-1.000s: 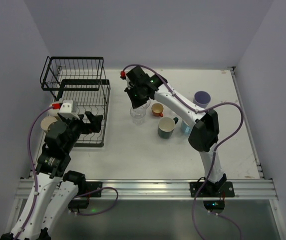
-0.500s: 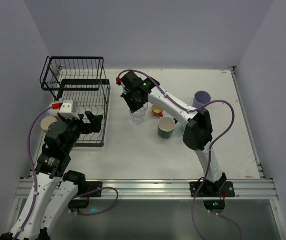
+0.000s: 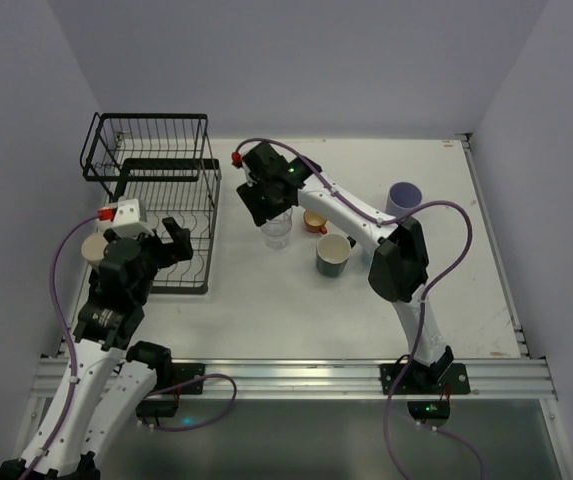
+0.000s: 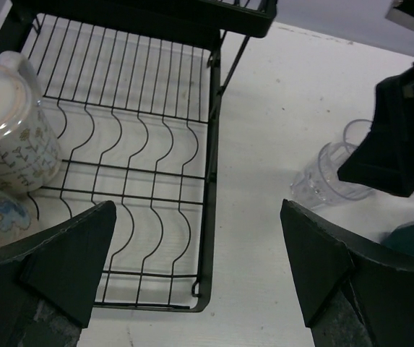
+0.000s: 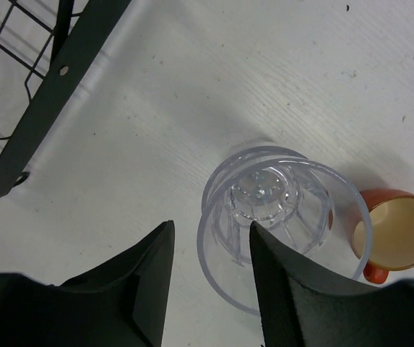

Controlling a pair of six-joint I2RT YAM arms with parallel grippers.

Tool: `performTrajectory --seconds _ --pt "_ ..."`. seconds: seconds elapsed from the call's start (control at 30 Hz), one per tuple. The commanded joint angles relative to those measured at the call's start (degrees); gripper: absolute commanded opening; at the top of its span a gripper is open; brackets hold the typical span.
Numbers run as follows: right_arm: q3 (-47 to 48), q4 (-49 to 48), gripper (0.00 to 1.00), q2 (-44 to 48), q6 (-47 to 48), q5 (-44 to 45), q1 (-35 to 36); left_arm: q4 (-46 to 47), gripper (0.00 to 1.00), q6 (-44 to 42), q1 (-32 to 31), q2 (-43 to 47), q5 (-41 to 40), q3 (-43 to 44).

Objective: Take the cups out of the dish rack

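Note:
The black wire dish rack [image 3: 156, 200] stands at the far left. A cream mug [image 3: 94, 248] sits at its left edge and also shows in the left wrist view [image 4: 11, 141]. My left gripper [image 3: 171, 240] is open and empty above the rack. My right gripper [image 3: 266, 205] is open, its jaws on either side of the near rim of the clear glasses [image 5: 279, 210], which stand close together on the table [image 3: 278, 230]. The small orange cup [image 3: 315, 220], teal mug [image 3: 334, 255] and lavender tumbler [image 3: 404, 195] stand on the table.
The rack's tall basket section [image 3: 146, 145] rises at the far left. The right arm's elbow [image 3: 398, 260] hangs over the table right of the teal mug. The orange cup [image 5: 398, 235] stands just right of the glasses.
My right gripper has opened partway over the glasses. My left gripper has drawn back to the left, away from the rack's middle.

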State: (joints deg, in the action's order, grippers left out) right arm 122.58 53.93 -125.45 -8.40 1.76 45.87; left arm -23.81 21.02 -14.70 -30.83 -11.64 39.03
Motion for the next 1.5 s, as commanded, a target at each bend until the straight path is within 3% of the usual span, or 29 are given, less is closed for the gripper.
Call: performTrajectory --seconds 0.0,0.17,0.4,0.57,0.73,0.83,0.97,1.27,1.47 --pt "-1.37 -4.0 0.5 6.79 1.11 -3.06 0.28 -3.86 1.0 2.62 -0.07 -1.33 -10.39 2.8" --pt "-11.47 -14.0 0.74 17.41 0.5 -7.64 0.28 -9.31 1.0 6.83 -0.07 -3.53 -16.39 7.19" --pt "-25.54 -23.34 0.9 29.55 0.49 -13.0 -0.16 -22.3 1.0 11.67 0.11 -8.97 -27.27 13.18" --pt "-30.12 -26.07 0.94 34.39 1.02 -16.34 -0.6 -27.59 1.0 16.77 1.94 -10.83 -32.2 15.2" --pt "-32.84 -27.74 0.95 38.87 1.11 -20.12 -1.22 -26.03 1.0 15.82 7.65 -13.55 -32.49 14.59" --pt "-33.99 -28.18 0.95 40.45 1.11 -21.01 -1.39 -20.59 1.0 11.71 13.8 -15.66 -31.52 11.7" --pt "-34.17 -28.09 0.95 41.42 1.28 -22.94 -1.4 -12.34 1.0 6.42 25.15 -19.52 -24.34 9.32" --pt "-34.69 -29.32 0.95 42.22 1.11 -27.07 -1.31 -5.47 1.0 2.1 27.09 -25.85 -17.39 9.06" --pt "-34.17 -28.97 0.95 41.08 1.37 -26.98 -1.31 -2.12 1.0 0.34 27.09 -23.05 -14.72 6.15"
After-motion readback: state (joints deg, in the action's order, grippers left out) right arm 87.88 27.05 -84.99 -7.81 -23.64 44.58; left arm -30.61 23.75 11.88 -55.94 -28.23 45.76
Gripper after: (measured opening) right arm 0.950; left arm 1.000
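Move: From the left hand, which is open and empty, the upside-down beige mug in the rack's near-left corner lies about 17 cm to the left, 4 cm ahead and 15 cm lower; the floral mug stands some 9 cm farther out than the beige one and 3 cm to its right. The right hand is at the clear glass's rim, its middle 3 cm to the right, level fore-and-aft and 6 cm below. From that hand the orange cup is about 12 cm right, 2 cm ahead, and the grey-green mug 14 cm right, 7 cm back, both roughly 9 cm lower. The left hand sweeps about 17 cm to the left towards the beige mug and sinks some 7 cm, turning counter-clockwise and tipping its fingers down, easing back a little on the way and then forward again, with the fingers staying wide open. The right hand, its fingers already parted at the clear glass, opens them fully as it lifts about 17 cm up and draws back some 11 cm from the glass, swinging the fingers round to point towards the rack. ##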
